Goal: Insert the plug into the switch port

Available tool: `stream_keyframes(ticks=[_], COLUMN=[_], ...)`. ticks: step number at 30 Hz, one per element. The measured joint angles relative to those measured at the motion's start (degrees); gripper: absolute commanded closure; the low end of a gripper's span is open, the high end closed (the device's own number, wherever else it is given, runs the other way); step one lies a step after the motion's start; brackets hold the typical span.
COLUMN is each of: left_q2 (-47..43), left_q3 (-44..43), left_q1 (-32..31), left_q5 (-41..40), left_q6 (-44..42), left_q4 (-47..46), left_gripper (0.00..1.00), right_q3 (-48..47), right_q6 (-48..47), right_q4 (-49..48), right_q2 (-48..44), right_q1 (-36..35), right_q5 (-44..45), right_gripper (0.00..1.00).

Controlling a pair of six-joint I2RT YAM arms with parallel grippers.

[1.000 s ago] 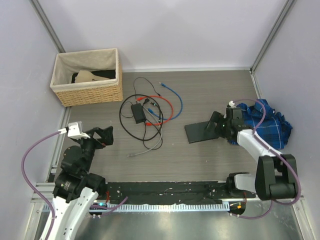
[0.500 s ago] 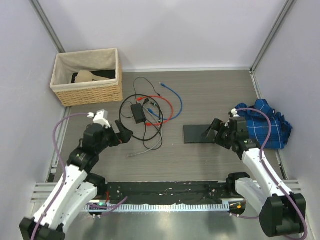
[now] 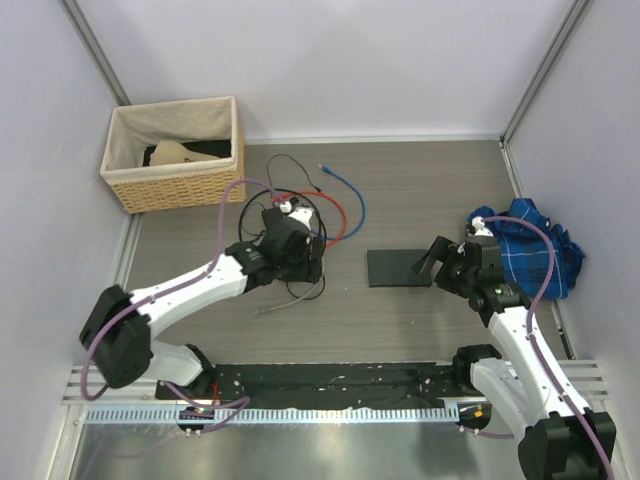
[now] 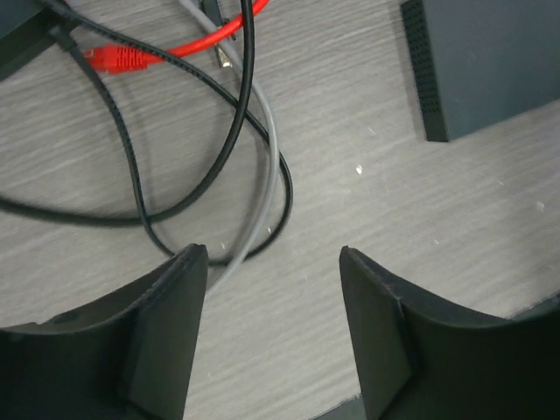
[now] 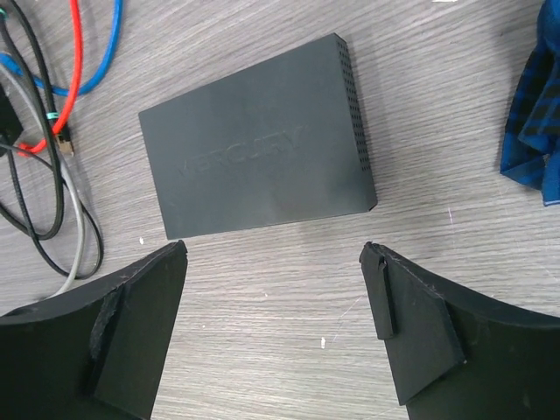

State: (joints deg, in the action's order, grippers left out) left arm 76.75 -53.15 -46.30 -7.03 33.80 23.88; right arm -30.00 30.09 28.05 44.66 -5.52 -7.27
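The switch (image 3: pixel 398 267) is a flat dark grey box lying flat on the table; its top (image 5: pixel 258 166) takes up the upper middle of the right wrist view, and no port shows on it. My right gripper (image 3: pixel 433 265) (image 5: pixel 273 254) is open just off the switch's right edge, touching nothing. My left gripper (image 3: pixel 298 262) (image 4: pixel 273 262) is open low over the tangle of cables, with bare table between its fingers. A grey cable (image 4: pixel 262 140) runs past the left finger. A red plug (image 4: pixel 118 58) and a black plug (image 4: pixel 224 58) with a metal tip lie beyond the fingers.
A wicker basket (image 3: pixel 175 150) stands at the back left. A blue checked cloth (image 3: pixel 535 250) lies right of the right arm. Black, red and blue cables (image 3: pixel 350 200) loop left of the switch, and a loose grey plug end (image 3: pixel 262 312) lies nearer the front.
My left arm has swung from the left side over to the cable pile and its jaws have narrowed a little. The switch, tilted a second ago, now lies flat; my right gripper has backed off it.
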Motion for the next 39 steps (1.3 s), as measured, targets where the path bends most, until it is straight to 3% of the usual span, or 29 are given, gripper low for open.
stream_keyframes(ticks=[2,5,10,20,23,30,36,39], left_q2=[4.13,11.41,19.23,25.40,25.57,20.85,8.98,5.03], left_q3=[-2.12,-5.29,-7.98,-9.99,-10.36,-11.21,-22.51,-29.29], left_q1=[-0.74,-1.42,-1.81,-1.97,-1.97,-2.01,-0.50,4.72], left_q5=[-0.63,-0.92,-0.68,2.01,3.19,6.51,8.39,9.51], left_q6=[-1.25,-2.99,-5.44,-7.56,-7.76,-9.25,-14.73,-17.29], left_q4=[0.24,0.42,1.46,2.14,2.25,8.98,18.99,21.73], left_gripper=[0.47,0.61,0.69,0.92,1.00,1.00,1.00,1.00], right_q3=[0.00,0.00,0.07,0.61,0.63,0.63,0.28,-0.22], right_q6=[0.04,0.09,0.26,0.46,0.46,0.42,0.33,0.22], right_q4=[0.11,0.26,0.35,0.50,0.52,0.50,0.61,0.72], right_q2=[-0.85,-1.86,-2.34,-2.80,-2.80,-2.67,-1.60,-1.33], right_q1=[0.00,0.00,0.00,0.00,0.00,0.00,0.00,0.00], right_q5=[0.00,-0.04,-0.17,-0.28,-0.28,-0.28,-0.28,-0.31], right_gripper=[0.11,0.11,0.11,0.11,0.11,0.11,0.11,0.12])
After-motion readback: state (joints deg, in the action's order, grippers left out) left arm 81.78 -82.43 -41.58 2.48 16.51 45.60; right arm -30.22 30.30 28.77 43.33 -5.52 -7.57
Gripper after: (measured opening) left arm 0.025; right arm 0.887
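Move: The grey cable with the plug crosses the table about 10 cm below the left hand and 3 cm to its right. Its plug end lies roughly 11 cm back and 12 cm left of the hand, also 10 cm down. At similar depth are a red plug (3 cm ahead, 4 left), the black adapter (8 ahead, 9 left) and the switch (19 right, 1 back). From the right hand, the spot to be gripped is some 23 cm left, level fore and aft, 8 cm down. The grey cable gets pinched near the right side of the tangle: the left hand sinks about 10 cm onto it, easing some 3 cm right, its part-closed fingers shutting on the way down. It then lifts fast, about 20 cm, edging forward and left late in the rise, the wrist turned some 15 degrees clockwise, the fingers still shut on the cable. ##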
